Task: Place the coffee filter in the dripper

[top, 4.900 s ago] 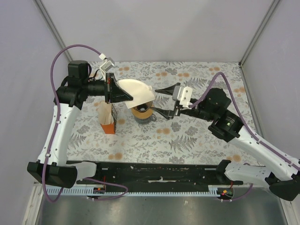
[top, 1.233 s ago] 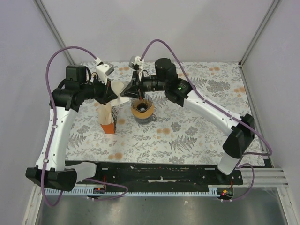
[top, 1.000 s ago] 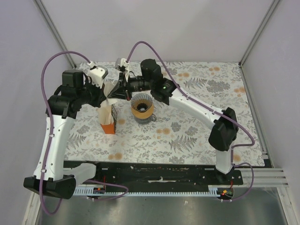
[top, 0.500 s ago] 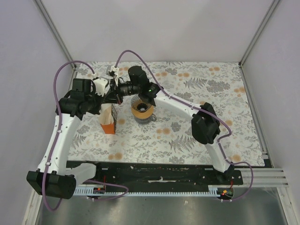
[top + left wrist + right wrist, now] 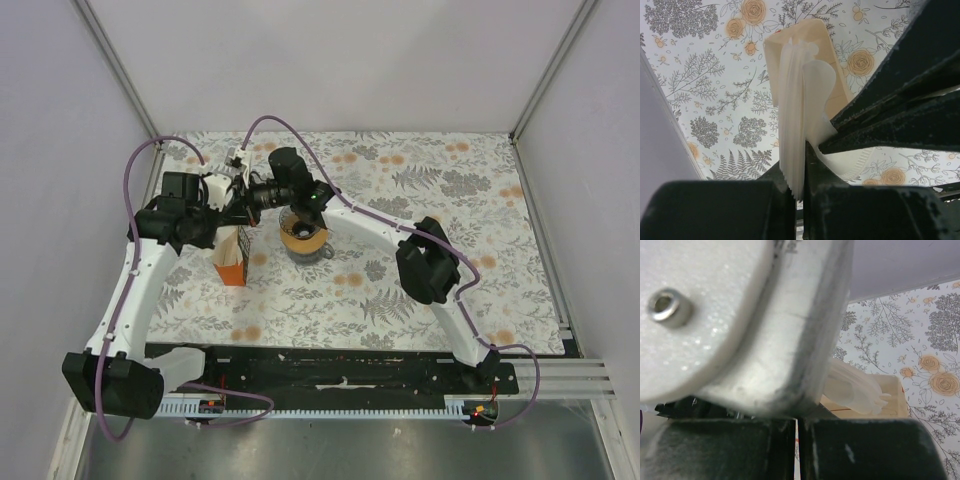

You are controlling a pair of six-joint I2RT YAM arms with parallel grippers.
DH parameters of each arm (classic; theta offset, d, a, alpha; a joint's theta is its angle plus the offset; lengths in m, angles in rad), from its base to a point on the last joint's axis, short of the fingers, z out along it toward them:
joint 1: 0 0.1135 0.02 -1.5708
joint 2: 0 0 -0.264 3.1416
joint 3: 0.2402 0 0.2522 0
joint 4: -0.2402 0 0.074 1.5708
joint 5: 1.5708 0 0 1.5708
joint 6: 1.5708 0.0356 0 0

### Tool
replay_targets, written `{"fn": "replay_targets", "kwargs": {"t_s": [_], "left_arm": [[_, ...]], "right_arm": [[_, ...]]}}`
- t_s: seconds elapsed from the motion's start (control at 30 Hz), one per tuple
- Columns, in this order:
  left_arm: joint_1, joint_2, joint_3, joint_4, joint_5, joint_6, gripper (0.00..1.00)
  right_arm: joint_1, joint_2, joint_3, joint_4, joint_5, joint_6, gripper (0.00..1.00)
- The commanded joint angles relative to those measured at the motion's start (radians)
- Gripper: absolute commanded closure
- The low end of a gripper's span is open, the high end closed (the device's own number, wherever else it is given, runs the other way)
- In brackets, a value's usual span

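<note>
The white coffee filter [image 5: 792, 125] stands edge-on in my left gripper [image 5: 799, 197], which is shut on its serrated lower edge. My right gripper [image 5: 826, 145] reaches in from the right, shut, with its tips pinching one bent-out layer of the filter. From above, the left gripper [image 5: 228, 207] and right gripper [image 5: 243, 197] meet over the packet, left of the orange dripper [image 5: 303, 236]. The filter barely shows there. In the right wrist view the shut right gripper [image 5: 796, 440] sits under the left gripper's pale housing [image 5: 740, 315], with the filter [image 5: 855, 390] beyond.
An orange-and-tan paper packet [image 5: 232, 262] stands upright under the two grippers; it shows as a tan box [image 5: 825, 50] behind the filter. The dripper rests on a glass cup. A floral cloth [image 5: 450, 250] covers the table, with grey walls around it.
Both grippers have moved left together with the filter, from beside the dripper to above the packet. The right arm has stretched further left across the dripper.
</note>
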Motion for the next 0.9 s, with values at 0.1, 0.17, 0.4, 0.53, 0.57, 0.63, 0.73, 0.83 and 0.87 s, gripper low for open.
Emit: {"fn": "replay_targets", "kwargs": {"t_s": [0.1,0.17,0.4,0.53,0.57,0.63,0.73,0.83,0.87], "left_arm": [[-0.003,0.035,-0.027,0.003,0.055,0.039,0.96],[-0.003,0.038,-0.025,-0.001,0.087,0.043,0.89],[-0.003,0.029,-0.019,-0.012,0.112,0.057,0.76],[-0.004,0.020,-0.018,-0.027,0.119,0.065,0.71],[-0.003,0.015,-0.016,-0.030,0.123,0.068,0.69],[-0.003,0.011,-0.015,-0.035,0.121,0.071,0.65],[-0.003,0.007,-0.010,-0.038,0.118,0.074,0.59],[-0.003,0.004,-0.002,-0.040,0.124,0.075,0.56],[-0.003,0.006,-0.002,-0.040,0.133,0.075,0.55]], "right_arm": [[0.003,0.004,0.048,0.031,0.019,-0.014,1.00],[0.003,-0.002,0.039,0.024,0.024,-0.020,1.00],[0.003,-0.017,0.017,0.014,0.037,-0.045,1.00],[0.003,-0.025,0.016,0.005,0.040,-0.056,1.00],[0.001,-0.028,0.014,0.000,0.045,-0.060,1.00],[-0.002,-0.037,0.007,-0.002,0.048,-0.066,1.00],[-0.005,-0.054,-0.007,-0.005,0.056,-0.077,1.00],[-0.007,-0.066,-0.018,-0.009,0.060,-0.086,1.00],[-0.007,-0.072,-0.021,-0.009,0.060,-0.091,1.00]]}}
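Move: The open filter box stands under both hands. Its middle is about 4 cm ahead, 3 cm right and 12 cm below the left hand, which still pinches the paper filters. From the right hand, whose shut fingers also hold them, the box is some 2 cm ahead, 1 cm to the right and 13 cm down. The dripper on its carafe sits roughly 20 cm right, 5 cm ahead and 7 cm below the left hand. Down by only 1.5 cm, slowly, both hands sink together over the filter box, the right also easing forward just under 1 cm. Meanwhile the left fingers part from nearly shut to a little under half open and let go of the filters, while the right fingers stay shut and keep their pinch on them. ##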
